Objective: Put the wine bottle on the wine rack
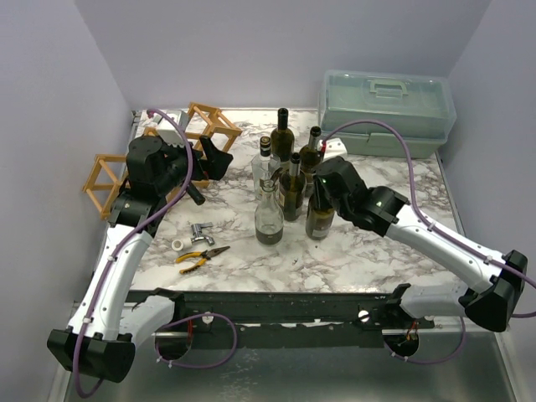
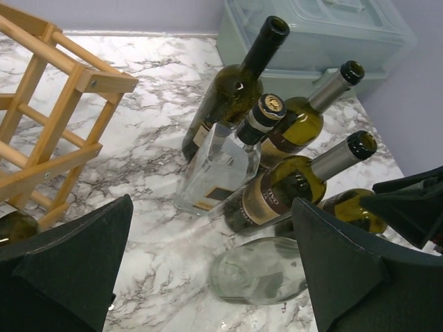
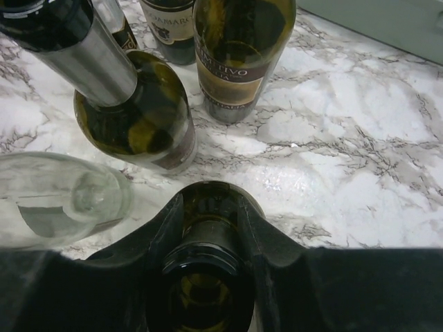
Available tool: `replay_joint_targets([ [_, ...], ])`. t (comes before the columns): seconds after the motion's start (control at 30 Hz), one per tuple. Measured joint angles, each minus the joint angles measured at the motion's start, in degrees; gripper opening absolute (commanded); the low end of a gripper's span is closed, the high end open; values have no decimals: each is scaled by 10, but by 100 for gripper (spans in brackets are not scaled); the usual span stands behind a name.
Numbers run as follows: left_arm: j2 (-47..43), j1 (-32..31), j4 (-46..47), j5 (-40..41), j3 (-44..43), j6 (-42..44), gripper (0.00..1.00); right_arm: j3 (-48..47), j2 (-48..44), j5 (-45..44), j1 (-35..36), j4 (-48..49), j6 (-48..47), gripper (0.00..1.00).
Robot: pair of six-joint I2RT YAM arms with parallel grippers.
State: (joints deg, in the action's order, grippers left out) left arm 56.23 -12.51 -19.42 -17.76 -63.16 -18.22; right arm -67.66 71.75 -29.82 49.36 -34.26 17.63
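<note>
A dark green wine bottle (image 1: 319, 219) stands upright on the marble table at the front right of a cluster of bottles. My right gripper (image 1: 322, 181) is shut on its neck from above. In the right wrist view the fingers (image 3: 160, 225) press both sides of the neck, and the bottle's open mouth (image 3: 208, 290) shows between them below the gripper (image 3: 211, 206). The wooden wine rack (image 1: 105, 180) stands at the far left. My left gripper (image 1: 214, 159) hovers beside it, open and holding nothing (image 2: 211, 228). The rack's sticks (image 2: 48, 104) fill the left of that view.
Several other bottles (image 1: 283, 134) stand close behind and left of the held one, with a clear glass bottle (image 1: 269, 216) nearest. A translucent toolbox (image 1: 385, 109) sits at the back right. Yellow-handled pliers (image 1: 201, 256) and a metal fitting (image 1: 199, 230) lie at the front left.
</note>
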Motion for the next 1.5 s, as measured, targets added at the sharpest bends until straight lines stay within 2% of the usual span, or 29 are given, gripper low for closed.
replay_joint_targets([
  [0.07,0,0,0,-8,-4,-7,99,0,-5,5,0,-7,-2,1],
  [0.33,2,0,0,-53,-33,-39,99,0,-61,27,0,-37,10,1],
  [0.47,13,0,0,-100,-70,-59,99,-18,-78,56,0,-59,25,1],
  [0.63,24,-10,1,-153,-100,-78,99,-51,-77,127,0,-89,47,1],
  [0.8,30,-35,0,-189,-110,-92,99,-52,-82,243,0,-90,74,1],
  [1.1,40,-54,0,-217,-115,-105,99,-13,-123,418,0,-3,139,1],
  [1.5,-7,-54,-50,-274,-115,-69,99,2,-123,457,0,163,246,1],
])
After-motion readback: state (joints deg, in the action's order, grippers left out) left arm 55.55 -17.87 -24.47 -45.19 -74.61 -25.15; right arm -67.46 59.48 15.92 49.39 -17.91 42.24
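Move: The right fingers are already shut on the neck of the front-right wine bottle. The wine rack's middle lies about 43 cm to their left, 14 cm farther out and 15 cm lower. From the right hand, the round clear bottle stands 14 cm left and 1 cm back, the next wine bottle 7 cm left and 4 cm ahead, and the back wine bottle 3 cm left and 11 cm ahead. From the open left hand, the gripped bottle's middle is roughly 27 cm right, 3 cm back and 19 cm below. Keeping its pinch on the neck, the right hand lifts the bottle, drawing it back some 11 cm, then left and up, while the wrist rolls about 50 degrees and turns counter-clockwise so the base swings left and back. The left hand, fingers wide open, rises and goes right, then back about 10 cm, turning clockwise towards the bottle. ##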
